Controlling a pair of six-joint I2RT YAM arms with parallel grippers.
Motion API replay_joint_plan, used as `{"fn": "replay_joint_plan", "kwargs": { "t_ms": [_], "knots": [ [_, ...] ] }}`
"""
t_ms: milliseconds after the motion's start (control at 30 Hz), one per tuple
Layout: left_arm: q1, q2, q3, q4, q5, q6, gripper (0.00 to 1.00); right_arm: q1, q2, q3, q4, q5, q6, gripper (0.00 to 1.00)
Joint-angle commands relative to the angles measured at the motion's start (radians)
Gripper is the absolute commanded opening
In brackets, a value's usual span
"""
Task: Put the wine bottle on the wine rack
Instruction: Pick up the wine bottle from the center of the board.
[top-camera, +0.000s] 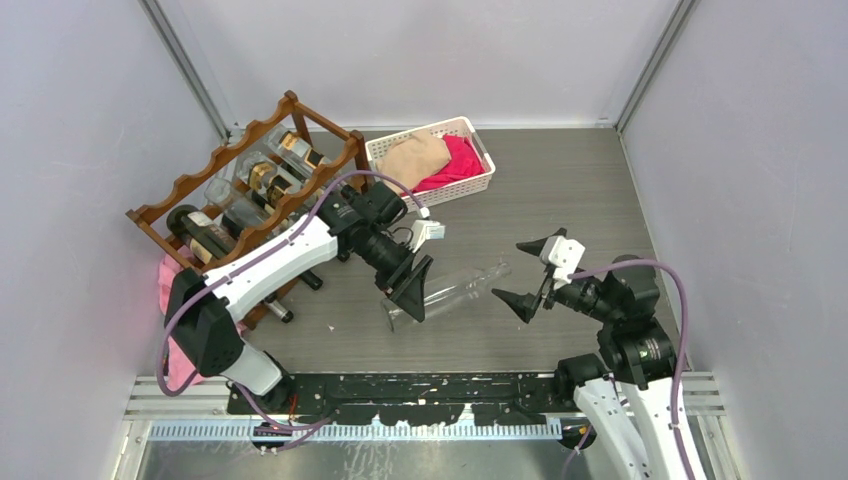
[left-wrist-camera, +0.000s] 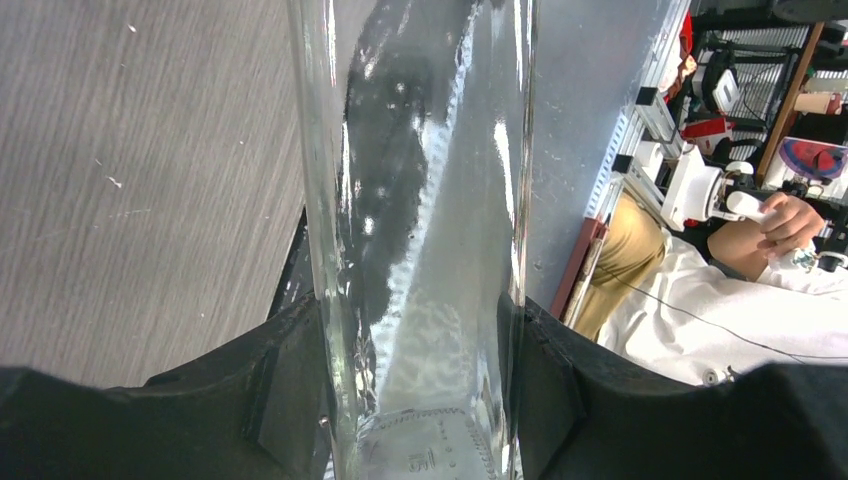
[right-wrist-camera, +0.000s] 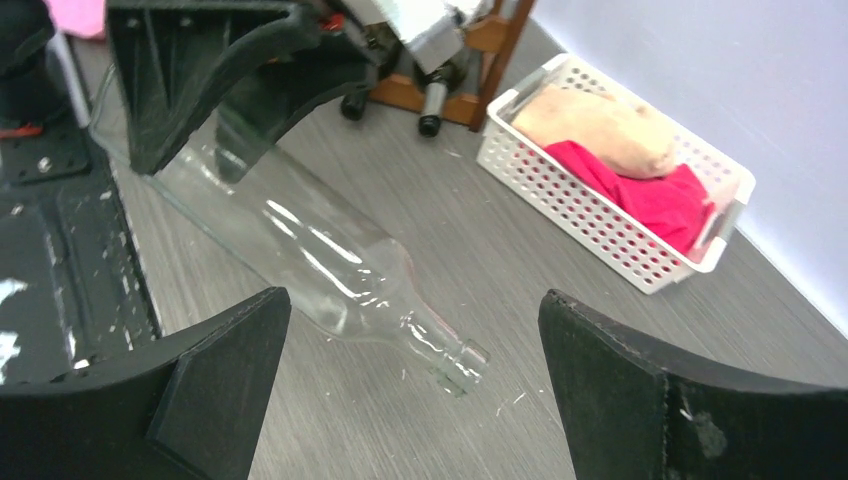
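Observation:
A clear glass wine bottle (top-camera: 460, 285) lies low over the table, its neck pointing right. My left gripper (top-camera: 408, 290) is shut on its wide base end. In the left wrist view the glass (left-wrist-camera: 420, 200) fills the gap between both black fingers (left-wrist-camera: 285, 385). My right gripper (top-camera: 512, 270) stands open just beyond the bottle's mouth and holds nothing. Its wrist view shows the neck (right-wrist-camera: 440, 345) between the spread fingertips and a little ahead of them. The reddish-brown wine rack (top-camera: 255, 185) stands at the back left, with several bottles in it.
A white plastic basket (top-camera: 400, 140) with beige and pink cloth sits behind the bottle, to the right of the rack. A pink cloth (top-camera: 170, 285) lies at the rack's near-left foot. Grey walls close in on both sides.

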Motion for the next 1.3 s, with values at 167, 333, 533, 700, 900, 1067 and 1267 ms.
{"fn": "replay_joint_plan", "kwargs": {
  "t_ms": [167, 333, 533, 700, 900, 1067, 1267],
  "knots": [
    [0.006, -0.033, 0.014, -0.018, 0.109, 0.028, 0.0, 0.199, 0.118, 0.056, -0.166, 0.065, -0.315, 1.0],
    [0.006, -0.007, 0.02, -0.033, 0.124, 0.04, 0.0, 0.336, 0.189, 0.08, -0.186, 0.167, -0.395, 1.0],
    [0.006, 0.006, 0.026, -0.043, 0.14, 0.05, 0.0, 0.496, 0.269, 0.114, -0.203, 0.311, -0.487, 1.0],
    [0.006, 0.017, 0.031, -0.054, 0.149, 0.057, 0.0, 0.596, 0.347, 0.159, -0.226, 0.397, -0.552, 1.0],
    [0.004, 0.018, 0.028, -0.063, 0.16, 0.066, 0.0, 0.723, 0.446, 0.191, -0.274, 0.546, -0.635, 0.99],
    [0.004, 0.016, 0.027, -0.07, 0.165, 0.067, 0.0, 0.785, 0.477, 0.194, -0.275, 0.612, -0.678, 0.98],
    [0.003, 0.018, 0.026, -0.072, 0.169, 0.067, 0.0, 0.806, 0.454, 0.173, -0.246, 0.649, -0.707, 0.97]
  ]
}}
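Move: The clear wine bottle, held near its base by the left gripper, points its neck towards the right hand. Its middle lies about 13 cm left of the right hand, 3 cm back and 10 cm below; the left gripper is some 22 cm left, 5 cm back and 9 cm below. The white basket stands roughly 45 cm ahead and 20 cm left, 24 cm lower. From the left hand the bottle's middle is about 9 cm to the right, 2 cm ahead, nearly level. The bottle is kept pinched at its base end by the left hand, which only eases about 1.5 cm back, while the right hand comes over its neck end with jaws wide. That right hand sinks about 10 cm and goes 7 to 8 cm left towards the bottle's shoulder, drifting slightly back, its wrist rolling and swinging round until the fingers slant left and down, one each side of the glass, not yet closing. ##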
